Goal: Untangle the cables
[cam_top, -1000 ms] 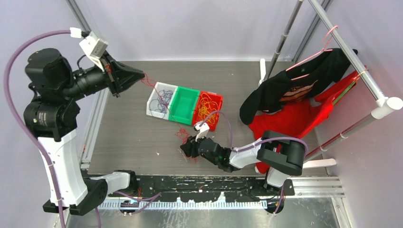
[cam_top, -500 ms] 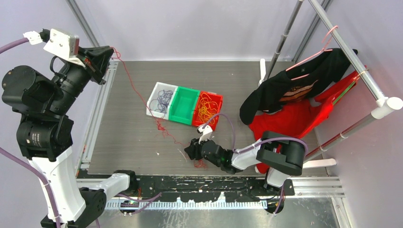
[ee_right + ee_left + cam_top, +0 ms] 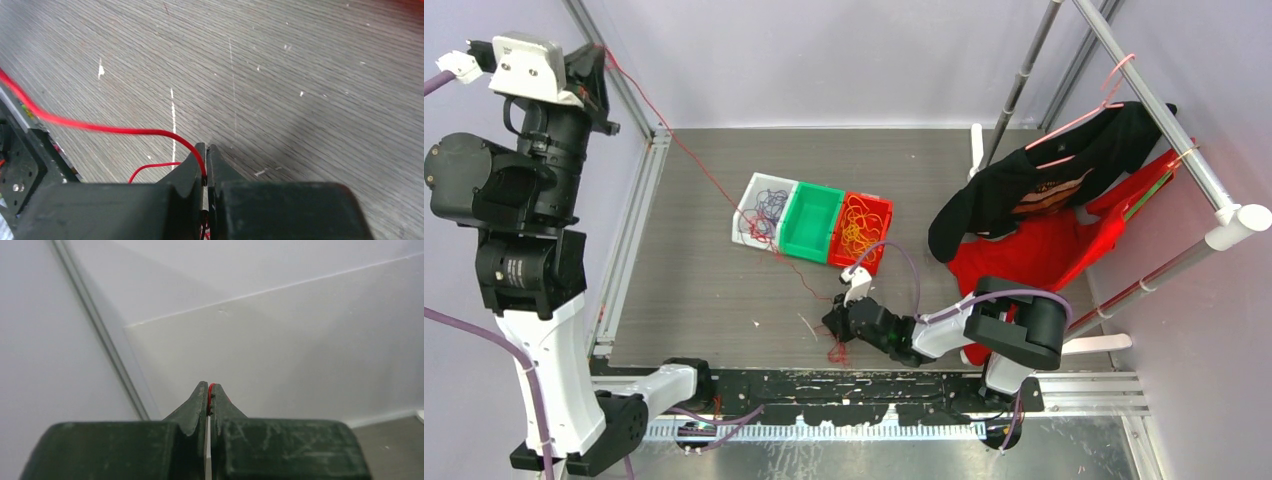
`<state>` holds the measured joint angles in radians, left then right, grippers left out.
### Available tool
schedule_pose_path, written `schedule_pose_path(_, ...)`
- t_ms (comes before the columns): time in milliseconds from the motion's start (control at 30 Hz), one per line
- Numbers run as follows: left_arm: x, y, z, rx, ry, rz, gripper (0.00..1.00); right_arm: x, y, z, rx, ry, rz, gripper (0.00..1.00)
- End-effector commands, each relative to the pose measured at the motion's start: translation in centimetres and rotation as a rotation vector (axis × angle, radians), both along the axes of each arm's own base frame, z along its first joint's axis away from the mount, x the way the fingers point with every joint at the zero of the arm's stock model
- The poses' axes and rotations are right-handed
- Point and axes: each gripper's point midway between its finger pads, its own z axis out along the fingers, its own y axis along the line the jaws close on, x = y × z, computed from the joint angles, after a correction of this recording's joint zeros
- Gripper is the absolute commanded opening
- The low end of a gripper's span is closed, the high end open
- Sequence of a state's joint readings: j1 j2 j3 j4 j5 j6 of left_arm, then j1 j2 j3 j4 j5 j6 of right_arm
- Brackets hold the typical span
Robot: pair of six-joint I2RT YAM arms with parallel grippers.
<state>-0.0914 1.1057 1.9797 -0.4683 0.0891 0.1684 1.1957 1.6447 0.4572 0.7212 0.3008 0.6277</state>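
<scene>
A red cable [image 3: 724, 196] runs slack, with a loose tangle midway, from my left gripper [image 3: 600, 52], raised high at the far left, down across the table to my right gripper [image 3: 832, 324] near the front edge. In the left wrist view the left gripper [image 3: 209, 388] is shut on the red cable [image 3: 210, 391]. My right gripper [image 3: 205, 150] is shut on the same red cable [image 3: 125, 131] low over the table. A small red tangle [image 3: 837, 351] lies just in front of it. Purple cables [image 3: 766, 208] lie in the white bin [image 3: 746, 234], orange-yellow cables [image 3: 860, 224] in the red bin [image 3: 871, 259].
A green bin [image 3: 812, 222] sits between the white and red bins. A black shirt [image 3: 1024, 180] and a red garment [image 3: 1034, 255] hang from a rack [image 3: 1164, 115] on the right. A metal rail [image 3: 629, 235] borders the table's left side.
My left arm swung up and back to the far left, drawing the red cable out longer. My right gripper closed on the cable and slid slightly toward the front edge.
</scene>
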Motion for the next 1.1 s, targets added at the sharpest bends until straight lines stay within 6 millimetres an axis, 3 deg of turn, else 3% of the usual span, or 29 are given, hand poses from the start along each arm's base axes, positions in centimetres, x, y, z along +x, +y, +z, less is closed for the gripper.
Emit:
schedule_pose_path(0,-1.2,2.9,5.8,0.029,-0.242,0.176,0.0,0.4,-1.0,0.3,0.004,-0.001,-0.051,0.05)
schedule_pose_path(333,-3.1,3.5,10.3,0.125,-0.408,0.259,0.0,-0.3,-3.1,-1.3,-0.107,0.04,-0.063,0.05)
schedule_pose_path(567,-3.7,3.7,12.0,0.148,-0.471,0.289,0.0,-0.5,-4.3,-3.0,-0.155,0.056,-0.079,0.01)
schedule_pose_path(633,-3.6,3.5,12.0,0.128,-0.451,0.262,0.0,-0.6,-4.2,-3.0,-0.15,0.057,-0.073,0.04)
schedule_pose_path(700,-3.1,1.1,9.9,0.165,-0.36,0.117,0.0,-0.5,-3.4,-1.8,-0.109,0.042,-0.054,0.13)
schedule_pose_path(767,-2.7,-1.8,6.2,0.197,-0.237,-0.058,0.0,-0.4,-2.4,0.3,-0.062,0.019,-0.031,0.2)
schedule_pose_path(833,-2.3,-4.4,1.9,0.209,-0.108,-0.217,0.0,0.1,-1.1,3.3,-0.017,-0.027,-0.013,0.39)
schedule_pose_path(900,-1.8,-6.3,-3.0,0.226,0.023,-0.338,0.0,0.2,0.7,6.8,0.031,-0.063,0.041,0.46)
schedule_pose_path(1000,-1.7,-7.4,-7.5,0.223,0.147,-0.42,0.0,0.9,2.0,10.6,0.043,-0.127,0.069,0.5)
schedule_pose_path(1067,-1.7,-7.6,-8.8,0.218,0.192,-0.437,0.0,1.3,2.3,12.3,0.038,-0.154,0.081,0.55)
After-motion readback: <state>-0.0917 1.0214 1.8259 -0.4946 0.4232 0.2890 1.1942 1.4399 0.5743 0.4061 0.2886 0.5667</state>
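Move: Both hands already have the red cable. The stretch in the right fingers lies about 9 cm back from the left hand, 25 cm to its right and 60 cm below. From the right hand, which pins it just over the table, the loose red tail lies some 6 cm back and 2 cm right, the cable's knot about 4 cm ahead, 11 cm left and 25 cm up, and the red bin about 19 cm ahead and 6 cm right. The right fingers keep their pinch on the red cable, easing about 2 cm right and 1 cm down, then open wide to let go and lift some 6 cm, back left. The left hand, pinching its end throughout, first rises about 8 cm, tipping up and drawing away from the right hand, then swings quickly about 13 cm down and 8 cm right, back towards it, levelling out and turning clockwise. ##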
